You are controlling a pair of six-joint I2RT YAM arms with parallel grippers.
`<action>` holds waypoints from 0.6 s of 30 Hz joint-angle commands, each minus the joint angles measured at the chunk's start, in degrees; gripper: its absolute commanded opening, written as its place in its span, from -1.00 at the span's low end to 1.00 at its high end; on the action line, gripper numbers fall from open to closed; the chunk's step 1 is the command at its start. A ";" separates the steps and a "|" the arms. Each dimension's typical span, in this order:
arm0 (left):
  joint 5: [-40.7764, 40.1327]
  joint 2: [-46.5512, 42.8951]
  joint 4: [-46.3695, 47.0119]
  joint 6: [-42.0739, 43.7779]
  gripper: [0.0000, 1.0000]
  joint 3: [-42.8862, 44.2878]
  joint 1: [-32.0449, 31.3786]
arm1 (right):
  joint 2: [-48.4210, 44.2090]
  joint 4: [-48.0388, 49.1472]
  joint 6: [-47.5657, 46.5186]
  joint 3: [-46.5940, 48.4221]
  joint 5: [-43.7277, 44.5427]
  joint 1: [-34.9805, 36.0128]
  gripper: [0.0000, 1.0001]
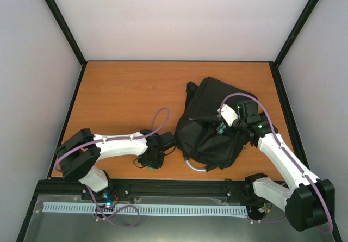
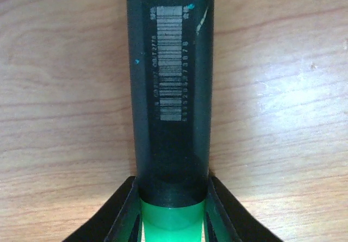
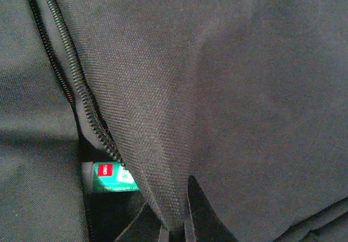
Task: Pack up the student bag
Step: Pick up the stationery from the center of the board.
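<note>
The student bag (image 1: 212, 125), a large black fabric backpack, lies at the table's right centre. My right gripper (image 1: 220, 126) sits on top of it. In the right wrist view that gripper (image 3: 175, 228) is shut on a fold of the bag's fabric (image 3: 217, 90), beside an open zip (image 3: 81, 90). A green-labelled item (image 3: 111, 178) shows inside the opening. My left gripper (image 1: 151, 163) is low over the wood, left of the bag. Its jaws (image 2: 171, 209) press both sides of a marker (image 2: 169, 90) with a black barcoded barrel and a green end, lying on the table.
The bag's grey loop handle (image 1: 196, 167) curls out at its near edge, close to the table's front rail (image 1: 179, 186). Black frame posts and white walls enclose the wooden table (image 1: 119, 90). A purple cable (image 1: 160, 117) arcs above the left arm.
</note>
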 commanded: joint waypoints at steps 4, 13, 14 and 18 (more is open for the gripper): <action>-3.90 1.37 -1.97 -0.45 -0.54 1.83 -0.63 | -1.18 1.38 0.19 1.68 -1.23 0.50 -0.95; -0.87 -11.31 5.99 8.08 -0.62 7.60 -0.74 | -1.41 1.54 0.21 1.53 -1.03 0.45 -0.94; 0.82 -12.38 9.18 9.35 -0.62 7.78 -0.74 | -1.45 1.56 0.18 1.53 -1.00 0.50 -0.95; 9.14 -11.84 16.67 13.97 -0.62 10.00 -0.78 | -1.50 1.67 0.23 1.53 -0.74 0.51 -0.94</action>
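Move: At the left fingers, already closed around it near the green cap, is the green marker, still lying on the board. The bag's opening, where it is bound, lies about 22 cm to the right, 14 cm ahead and some 6 cm above; the bag's grey handle is 17 cm right, about level fore and aft. From the right hand, shut on the bag's cloth, the opening is about 8 cm left, 2 cm back and 4 cm below. Lifting the green marker off the board, the left hand stays nearly still at first, then rises with gathering speed, about 10 cm, swinging some 7 cm right and a little forward towards the bag. Its fingertips tilt out towards the bag by roughly 25 degrees, keeping their pinch near the green cap. The right hand stays put, holding the bag's cloth. ##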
